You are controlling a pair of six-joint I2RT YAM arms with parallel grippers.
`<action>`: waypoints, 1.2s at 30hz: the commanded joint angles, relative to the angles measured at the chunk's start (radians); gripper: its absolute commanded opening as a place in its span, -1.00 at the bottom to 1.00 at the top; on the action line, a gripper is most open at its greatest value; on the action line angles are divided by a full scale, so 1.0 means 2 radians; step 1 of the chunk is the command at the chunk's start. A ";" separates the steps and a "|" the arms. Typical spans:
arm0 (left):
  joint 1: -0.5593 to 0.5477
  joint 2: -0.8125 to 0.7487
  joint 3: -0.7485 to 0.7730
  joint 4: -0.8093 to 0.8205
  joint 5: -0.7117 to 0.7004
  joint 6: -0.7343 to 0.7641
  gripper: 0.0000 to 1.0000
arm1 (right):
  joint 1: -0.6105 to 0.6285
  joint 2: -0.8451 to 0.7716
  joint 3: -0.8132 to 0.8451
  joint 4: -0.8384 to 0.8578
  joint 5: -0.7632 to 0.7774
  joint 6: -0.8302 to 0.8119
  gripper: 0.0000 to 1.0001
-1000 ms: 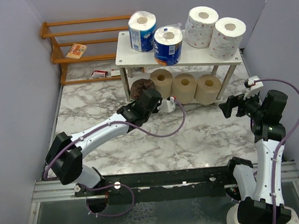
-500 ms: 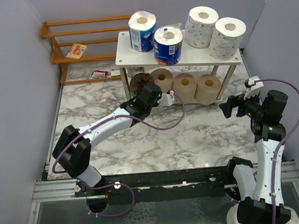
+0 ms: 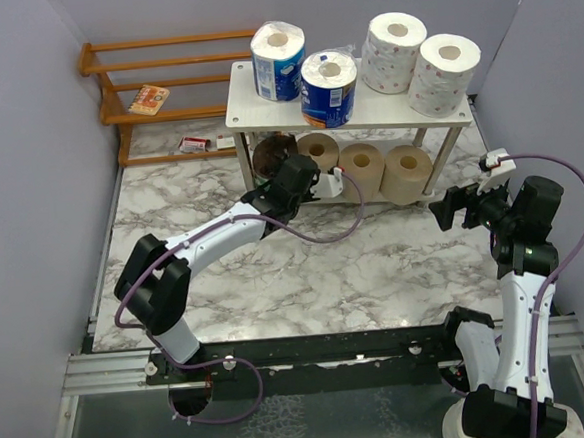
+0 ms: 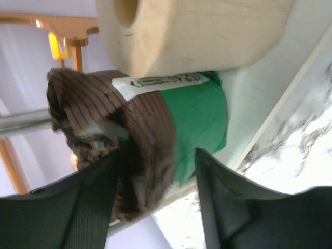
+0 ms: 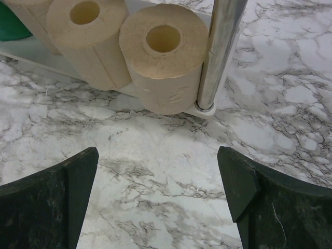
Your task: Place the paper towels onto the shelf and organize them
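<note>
The pale shelf [image 3: 385,110] holds two blue rolls [image 3: 279,61] and two white rolls [image 3: 394,51] on top. Three tan rolls [image 3: 362,169] stand on the lower tier. My left gripper [image 3: 280,168] reaches under the shelf's left end, shut on the dark brown roll [image 3: 269,152]. In the left wrist view the gripper [image 4: 158,155] straddles the brown, green-banded roll [image 4: 155,119], which lies on the lower board against a tan roll [image 4: 197,31]. My right gripper [image 3: 440,212] is open and empty over the table, in front of the rightmost tan roll [image 5: 163,57] and a shelf leg [image 5: 218,52].
The orange slatted rack [image 3: 161,63] stands at the back left with a small packet [image 3: 149,99] on it. Another small packet [image 3: 194,143] lies on the marble table [image 3: 375,263] beside it. Grey walls close in left, right and behind.
My left arm has stretched forward and carried the dark brown roll from in front of the shelf onto its lower tier, left of the tan rolls. The right arm has not moved.
</note>
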 commanded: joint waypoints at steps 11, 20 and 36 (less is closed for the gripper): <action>-0.004 -0.025 0.055 -0.018 -0.004 -0.036 0.99 | -0.004 -0.001 -0.003 0.002 -0.013 -0.005 1.00; -0.045 -0.087 0.073 -0.093 -0.002 -0.045 0.99 | -0.005 -0.004 -0.003 0.002 -0.012 -0.005 1.00; -0.034 -0.220 0.206 -0.261 0.173 -0.172 0.98 | -0.029 0.007 0.001 0.001 -0.017 -0.002 1.00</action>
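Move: The green roll with the brown wrapper is between the left fingers at the left end of the lower shelf, its middle about 3 cm left, 1 cm ahead and 5 cm below. The nearest brown roll is some 7 cm right and 1 cm ahead, the next brown roll 16 cm right and 2 cm back. From the right hand, the green roll lies about 34 cm left, 14 cm ahead, 9 cm lower. Opening wide, the left gripper lets go of the green roll, rises about 19 cm and backs away 12. ##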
